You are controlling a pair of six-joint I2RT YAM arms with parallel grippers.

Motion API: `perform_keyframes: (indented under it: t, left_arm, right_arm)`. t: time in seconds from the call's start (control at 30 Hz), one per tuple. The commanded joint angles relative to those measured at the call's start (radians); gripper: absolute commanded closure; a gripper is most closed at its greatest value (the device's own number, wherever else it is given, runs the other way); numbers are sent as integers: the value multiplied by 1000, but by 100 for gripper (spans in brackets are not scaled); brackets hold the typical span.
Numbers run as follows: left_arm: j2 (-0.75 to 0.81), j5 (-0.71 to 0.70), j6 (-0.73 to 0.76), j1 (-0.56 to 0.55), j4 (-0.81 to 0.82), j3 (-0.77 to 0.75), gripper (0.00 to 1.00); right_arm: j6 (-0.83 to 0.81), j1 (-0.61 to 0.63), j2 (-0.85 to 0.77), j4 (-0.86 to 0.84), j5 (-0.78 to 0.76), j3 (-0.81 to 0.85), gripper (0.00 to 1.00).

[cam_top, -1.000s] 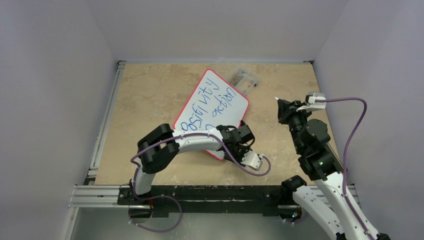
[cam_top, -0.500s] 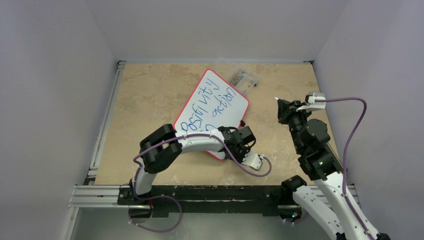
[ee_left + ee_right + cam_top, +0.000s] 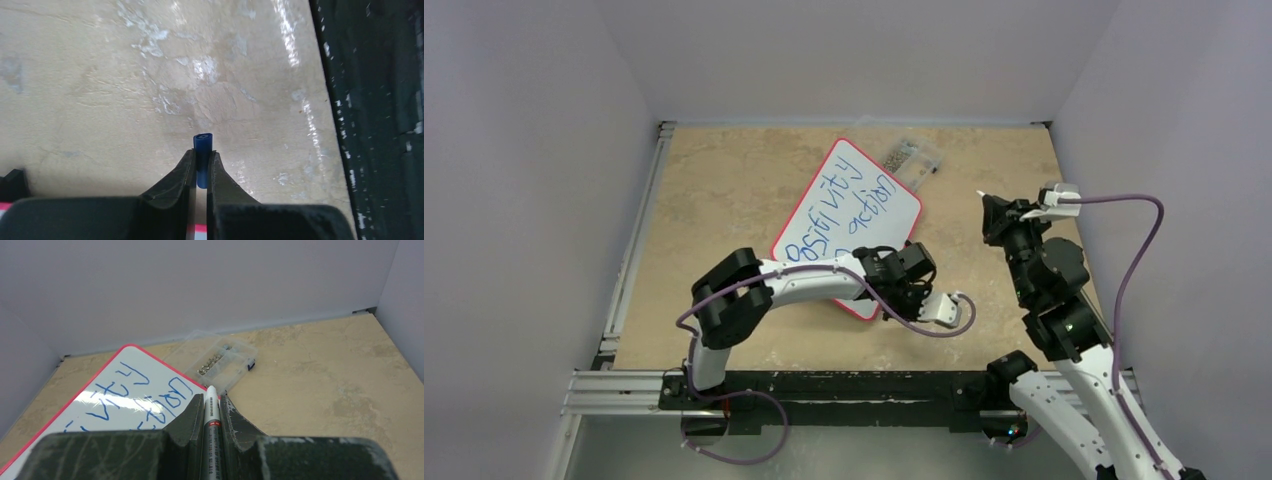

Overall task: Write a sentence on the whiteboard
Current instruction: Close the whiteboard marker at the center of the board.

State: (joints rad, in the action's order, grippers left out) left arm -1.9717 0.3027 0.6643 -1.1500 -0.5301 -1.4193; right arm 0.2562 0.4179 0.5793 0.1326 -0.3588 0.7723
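Note:
The whiteboard (image 3: pixel 856 200) lies tilted at the table's middle, red-framed and covered in blue handwriting; the right wrist view shows its far corner (image 3: pixel 125 395). My left gripper (image 3: pixel 906 293) sits low at the board's near edge, shut on a small blue marker cap (image 3: pixel 203 150) that sticks out past the fingertips. A strip of the red frame shows between the fingers. My right gripper (image 3: pixel 990 207) hangs raised over the table's right side, shut on a white-and-grey marker (image 3: pixel 211 415) whose pale end points toward the board.
A clear plastic box (image 3: pixel 914 157) of small metal parts lies just beyond the board's far corner, also in the right wrist view (image 3: pixel 222 360). A black rail (image 3: pixel 824 385) (image 3: pixel 380 125) runs along the near edge, close to the left gripper. Grey walls enclose the table.
My left gripper's jaws have closed onto the blue cap, and its wrist has shifted slightly right. The right arm has barely moved.

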Motion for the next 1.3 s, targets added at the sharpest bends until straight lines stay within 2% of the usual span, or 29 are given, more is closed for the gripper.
perform_keyframes:
  t: [0.0, 0.1, 0.4, 0.57, 0.7, 0.87, 0.97, 1.27]
  left_arm:
    - [140, 162, -218, 52, 91, -64, 100]
    - [207, 204, -310, 85, 141, -58, 100]
    - [425, 216, -593, 150, 277, -13, 100]
    - [569, 147, -765, 197, 408, 69, 100]
    - [627, 125, -838, 224, 434, 82, 100]
    - [698, 78, -1030, 305, 456, 85, 100]
    - [761, 87, -1067, 335, 624, 165, 100]
    - [865, 10, -1219, 360, 938, 312, 100]
  right_arm:
    - [-44, 2, -36, -66, -28, 58, 100]
    - [-47, 2, -37, -70, -20, 81, 100]
    - [19, 2, -47, -126, 89, 111, 100]
    - [80, 1, -42, -180, 179, 99, 100]
    - [134, 2, -37, -250, 280, 64, 100]
    - [224, 2, -26, -351, 355, 7, 100]
    - [301, 2, -10, -420, 410, -39, 100]
    - [597, 2, 20, -680, 481, -200, 100]
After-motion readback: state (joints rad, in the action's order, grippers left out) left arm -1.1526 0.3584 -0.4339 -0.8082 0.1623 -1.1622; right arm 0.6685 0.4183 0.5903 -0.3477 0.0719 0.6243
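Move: The left fingers already hold the blue cap low over the near part of the table. The open tip of the marker, in the right fingers, is about 15 cm ahead, 13 cm to the right and 29 cm above. The whiteboard's middle lies roughly 20 cm ahead and 12 cm left of the left hand. From the right hand the cap is some 11 cm back, 13 cm left and 29 cm down; the whiteboard's middle is 9 cm ahead and 25 cm left, the clear box 30 cm ahead and 9 cm left. Lift the left gripper, keeping its pinch on the cap, about 38 cm up, easing left and a little forward, and swing its fingers from down-right to roughly level, aimed right and forward towards the marker's tip. Meanwhile carry the still-gripped marker some 9 cm left, first rising and then dipping partway back, and turn it counter-clockwise about 30 degrees. ##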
